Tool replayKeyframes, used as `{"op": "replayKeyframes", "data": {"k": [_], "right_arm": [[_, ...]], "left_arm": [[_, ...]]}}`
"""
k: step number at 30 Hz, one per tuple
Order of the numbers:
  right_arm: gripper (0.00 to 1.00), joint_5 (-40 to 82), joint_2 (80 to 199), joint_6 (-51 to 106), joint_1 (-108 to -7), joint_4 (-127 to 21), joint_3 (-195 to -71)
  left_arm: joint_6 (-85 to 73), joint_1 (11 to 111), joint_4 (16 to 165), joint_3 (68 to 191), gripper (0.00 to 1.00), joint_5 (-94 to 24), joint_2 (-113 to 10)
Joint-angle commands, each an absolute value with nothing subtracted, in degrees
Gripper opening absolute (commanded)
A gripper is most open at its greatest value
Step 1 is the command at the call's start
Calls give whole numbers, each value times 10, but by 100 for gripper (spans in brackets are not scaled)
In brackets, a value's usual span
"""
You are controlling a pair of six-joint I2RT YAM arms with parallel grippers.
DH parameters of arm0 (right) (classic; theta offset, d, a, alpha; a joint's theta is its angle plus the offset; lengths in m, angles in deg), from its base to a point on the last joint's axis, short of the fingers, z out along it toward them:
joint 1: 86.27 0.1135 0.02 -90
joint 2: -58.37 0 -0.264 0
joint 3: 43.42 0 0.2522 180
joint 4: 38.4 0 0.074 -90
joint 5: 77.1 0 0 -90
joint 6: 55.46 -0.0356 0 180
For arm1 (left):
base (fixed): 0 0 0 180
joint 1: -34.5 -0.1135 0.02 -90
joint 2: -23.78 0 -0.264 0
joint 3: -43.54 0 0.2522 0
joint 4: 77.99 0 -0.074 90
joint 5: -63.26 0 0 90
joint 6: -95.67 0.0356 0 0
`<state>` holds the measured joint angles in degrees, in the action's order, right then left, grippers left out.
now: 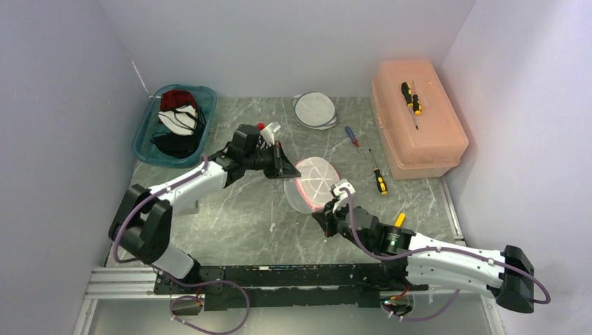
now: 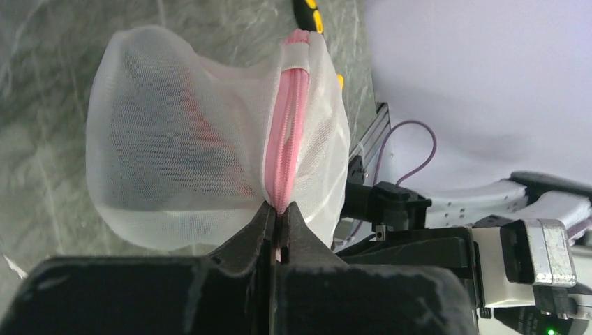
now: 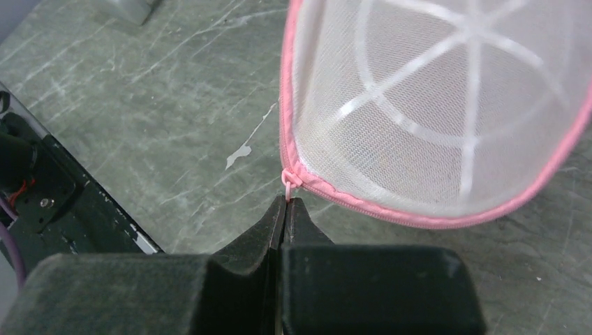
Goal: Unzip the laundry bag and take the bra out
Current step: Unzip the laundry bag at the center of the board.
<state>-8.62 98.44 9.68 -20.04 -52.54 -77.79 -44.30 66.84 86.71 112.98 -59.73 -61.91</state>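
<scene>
The laundry bag (image 1: 315, 183) is a white mesh dome edged by a pink zipper (image 2: 287, 132), held up off the table between both arms. My left gripper (image 1: 287, 171) is shut on the bag's pink zipper seam (image 2: 280, 208) at the bag's left end. At the bag's near edge, my right gripper (image 1: 328, 209) is shut on the small pink zipper pull (image 3: 287, 183), with the zipper line (image 3: 391, 209) running closed to the right of it. The bra shows only as a faint reddish shape (image 2: 201, 125) through the mesh.
A teal bin (image 1: 143, 139) of garments stands at the back left. A flat white mesh pouch (image 1: 314, 109) lies at the back. Two screwdrivers (image 1: 352, 136) (image 1: 378, 180) lie right of the bag, beside a pink toolbox (image 1: 417, 118).
</scene>
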Motion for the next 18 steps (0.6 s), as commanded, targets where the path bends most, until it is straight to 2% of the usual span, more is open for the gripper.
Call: {"op": "replayKeyframes", "data": {"k": [1,3,7,10,15,18], "right_arm": [[0,-74,1038,108,-190,-482,-815],[0,-90,1069,90,-190,-477,-818],[0,-112,1109,54,-190,-468,-813],[0,-118,1116,38,-190,-460,-809],[0,-116,1122,39,-190,-461,-824],[0,-111,1132,42,-190,-460,-835]], "left_arm": [[-320,647,894,1189,6,-671,-656],[-340,638,924,1168,16,-673,-669],[-386,631,949,1112,66,-652,-648],[-392,631,880,1089,90,-598,-587],[-458,643,804,1037,94,-562,-465],[-515,692,782,1010,94,-505,-411]]}}
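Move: The left fingers are shut on the laundry bag's pink zipper rim, the bag's middle lying about 4 cm to their right, 3 cm back and 6 cm down. From that hand the grey-rimmed bag stands roughly 19 cm ahead and 5 cm right, the blue screwdriver 11 cm ahead and 16 cm right, both some 15 cm below. The right fingers pinch the zip pull, with the laundry bag's middle about 7 cm ahead, 1 cm left and 4 cm below. Letting go of the pink rim, the left fingers spread wide as the hand edges forward, then sinks about 3.5 cm while drawing left; it finishes by rising and pulling back, some 5 cm from its start, to the left and back. The right hand keeps its pinch on the zip pull, shifting slightly left and lowering it about 3.5 cm before holding still. ##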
